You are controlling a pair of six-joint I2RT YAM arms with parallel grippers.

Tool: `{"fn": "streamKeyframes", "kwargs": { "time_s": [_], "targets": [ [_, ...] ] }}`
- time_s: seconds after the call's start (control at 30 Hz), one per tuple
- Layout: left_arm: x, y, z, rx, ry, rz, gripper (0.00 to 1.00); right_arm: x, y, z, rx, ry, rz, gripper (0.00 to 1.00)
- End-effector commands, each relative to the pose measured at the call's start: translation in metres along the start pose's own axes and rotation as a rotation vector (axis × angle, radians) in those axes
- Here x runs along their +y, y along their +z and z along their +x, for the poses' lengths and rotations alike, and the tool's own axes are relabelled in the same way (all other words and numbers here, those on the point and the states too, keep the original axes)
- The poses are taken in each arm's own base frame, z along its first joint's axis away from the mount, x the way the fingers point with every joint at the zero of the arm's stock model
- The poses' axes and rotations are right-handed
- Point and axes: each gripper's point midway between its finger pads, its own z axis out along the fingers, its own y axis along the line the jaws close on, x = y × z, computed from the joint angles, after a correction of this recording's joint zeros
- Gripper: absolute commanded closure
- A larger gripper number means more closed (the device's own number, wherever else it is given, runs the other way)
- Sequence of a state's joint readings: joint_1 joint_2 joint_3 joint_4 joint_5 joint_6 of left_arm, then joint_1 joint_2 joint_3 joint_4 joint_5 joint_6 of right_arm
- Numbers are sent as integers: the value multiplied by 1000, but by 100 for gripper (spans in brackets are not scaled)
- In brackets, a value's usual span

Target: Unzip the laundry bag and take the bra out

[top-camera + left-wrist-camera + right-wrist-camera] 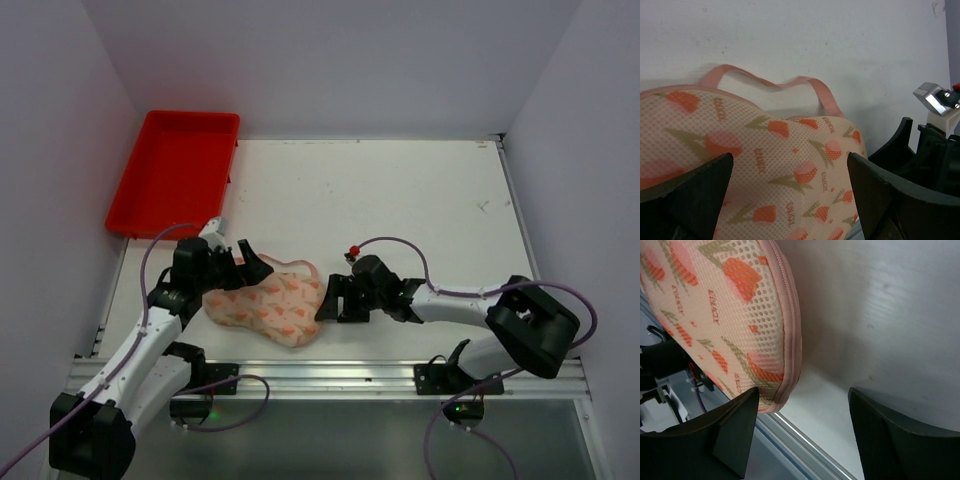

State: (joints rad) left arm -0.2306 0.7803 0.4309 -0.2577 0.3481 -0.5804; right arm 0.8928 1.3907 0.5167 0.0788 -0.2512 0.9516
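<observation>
The laundry bag (268,306) lies flat near the table's front edge, cream-pink mesh with an orange flower print and pink trim. In the left wrist view its printed mesh (785,165) fills the space between my fingers, and a pink loop handle (775,84) rises behind it. My left gripper (243,262) stands open over the bag's back left part, with nothing pinched. My right gripper (328,300) is open at the bag's right end. In its wrist view the bag's zipped pink seam (791,325) lies beside the left finger (735,432), apart from the right one. The bra is hidden.
A red plastic tray (175,185) sits at the back left corner. The metal rail of the table's front edge (330,375) runs right below the bag and shows in the right wrist view (805,450). White walls close in the table on three sides.
</observation>
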Motion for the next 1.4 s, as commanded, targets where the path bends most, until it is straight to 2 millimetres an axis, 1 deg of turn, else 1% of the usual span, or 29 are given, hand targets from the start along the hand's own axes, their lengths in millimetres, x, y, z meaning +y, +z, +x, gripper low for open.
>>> {"fn": "streamKeyframes", "kwargs": {
  "time_s": [0.0, 0.03, 0.07, 0.13, 0.17, 0.2, 0.27, 0.3, 0.33, 0.37, 0.43, 0.47, 0.5, 0.53, 0.57, 0.63, 0.73, 0.77, 0.8, 0.83, 0.87, 0.97, 1.03, 1.1, 1.13, 1.2, 1.23, 1.27, 1.37],
  "targets": [
    [-10, 15, -6, -17, -34, 71, 0, 54, 5, -35, -88, -19, -162, 27],
    [-10, 19, -7, -18, -43, 74, 0, 55, 10, -36, -83, -18, -157, 28],
    [-7, 27, -8, -13, -47, 67, 0, 55, 13, -37, -81, -18, -160, 34],
    [-8, 36, -17, -31, -44, 77, 0, 60, 17, -39, -83, -18, -184, 42],
    [-13, 40, -24, -42, -42, 97, 0, 56, 21, -39, -76, -8, -179, 48],
    [-13, 49, -26, -21, -51, 99, 0, 60, 22, -43, -87, -11, -200, 61],
    [-13, 62, -29, 5, -57, 107, 0, 54, 25, -47, -92, 9, -192, 76],
    [-19, 65, -40, -9, -47, 118, 0, 54, 25, -51, -102, 10, -201, 89],
    [-20, 68, -43, -10, -44, 119, 0, 51, 25, -51, -103, 16, -198, 95],
    [-20, 73, -45, -2, -40, 119, 0, 48, 24, -58, -129, 24, -192, 100],
    [-31, 74, -63, -27, -25, 137, 0, 39, 21, -61, -161, 44, -173, 100],
    [-38, 71, -75, -52, -17, 145, 0, 38, 14, -73, -220, 52, -178, 100],
    [-41, 69, -81, -64, -16, 145, 0, 35, 11, -76, -239, 61, -174, 100],
    [-45, 66, -85, -74, -19, 145, 0, 24, 7, -81, -263, 81, -156, 100],
    [-52, 57, -92, -95, -14, 153, 0, 20, 4, -85, -281, 81, -153, 100],
    [-55, 47, -93, -116, -21, 151, 0, 16, -6, -92, -312, 71, -152, 100],
    [-52, 25, -76, -130, -69, 132, 0, 9, -17, -100, -357, 65, -137, 100],
    [-62, 9, -75, -167, -73, 172, 0, 8, -18, -100, -357, 63, -131, 100],
    [-49, 10, -50, -138, -113, 156, 0, 9, -19, -99, -354, 60, -134, 100],
    [-50, 5, -41, -141, -184, 169, 0, 8, -18, -97, -349, 70, -136, 100],
    [-44, -2, -23, -155, -211, 180, 0, 10, -18, -97, -353, 72, -150, 100],
    [-36, -8, -3, -184, -290, 199, 0, 2, -16, -93, -357, 88, -144, 100],
    [-30, -7, 0, -203, -321, 184, 0, 3, -14, -92, -347, 82, -146, 100],
    [-20, 0, 10, -186, -340, 157, 0, 6, -14, -91, -333, 78, -158, 100],
    [-24, 1, 6, -198, -339, 184, 0, 6, -14, -91, -333, 78, -161, 100],
    [-19, 10, 16, -159, -359, 174, 0, 6, -15, -90, -337, 77, -161, 100],
    [-27, 11, 14, -153, -356, 213, 0, 6, -16, -91, -340, 81, -161, 100],
    [-23, 18, 22, -118, -366, 198, 0, 9, -18, -92, -346, 77, -176, 100],
    [-27, 28, 37, -52, -361, 197, 0, 9, -19, -91, -348, 80, -178, 100]
  ]
}}
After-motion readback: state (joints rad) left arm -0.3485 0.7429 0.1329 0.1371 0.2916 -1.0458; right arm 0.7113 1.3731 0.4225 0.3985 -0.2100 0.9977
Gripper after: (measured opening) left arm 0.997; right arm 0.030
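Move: The laundry bag's middle lies about 12 cm left and 1 cm ahead of the right hand, nearly at its height; the pink strap loop on the bag's far side is some 8 cm ahead and 5 cm left of that hand, slightly lower. From the left hand, poised over the bag, the bag's middle is about 7 cm back, 1 cm right and 8 cm below, while the red bin is some 20 cm ahead, 16 cm left and 6 cm lower. The right hand goes about 5 cm left and forward over the bag's right end, shuts its open fingers on the zippered edge, then draws it some 5 cm to the right and 4 cm forward, turning about 15 degrees clockwise, and holds it still. Meanwhile the open left hand sweeps forward about 9 cm, dipping and then rising, swings back some 10 cm and drops about 11 cm towards the bag's near edge and zip pull, rolling its left side down some 20 degrees. ##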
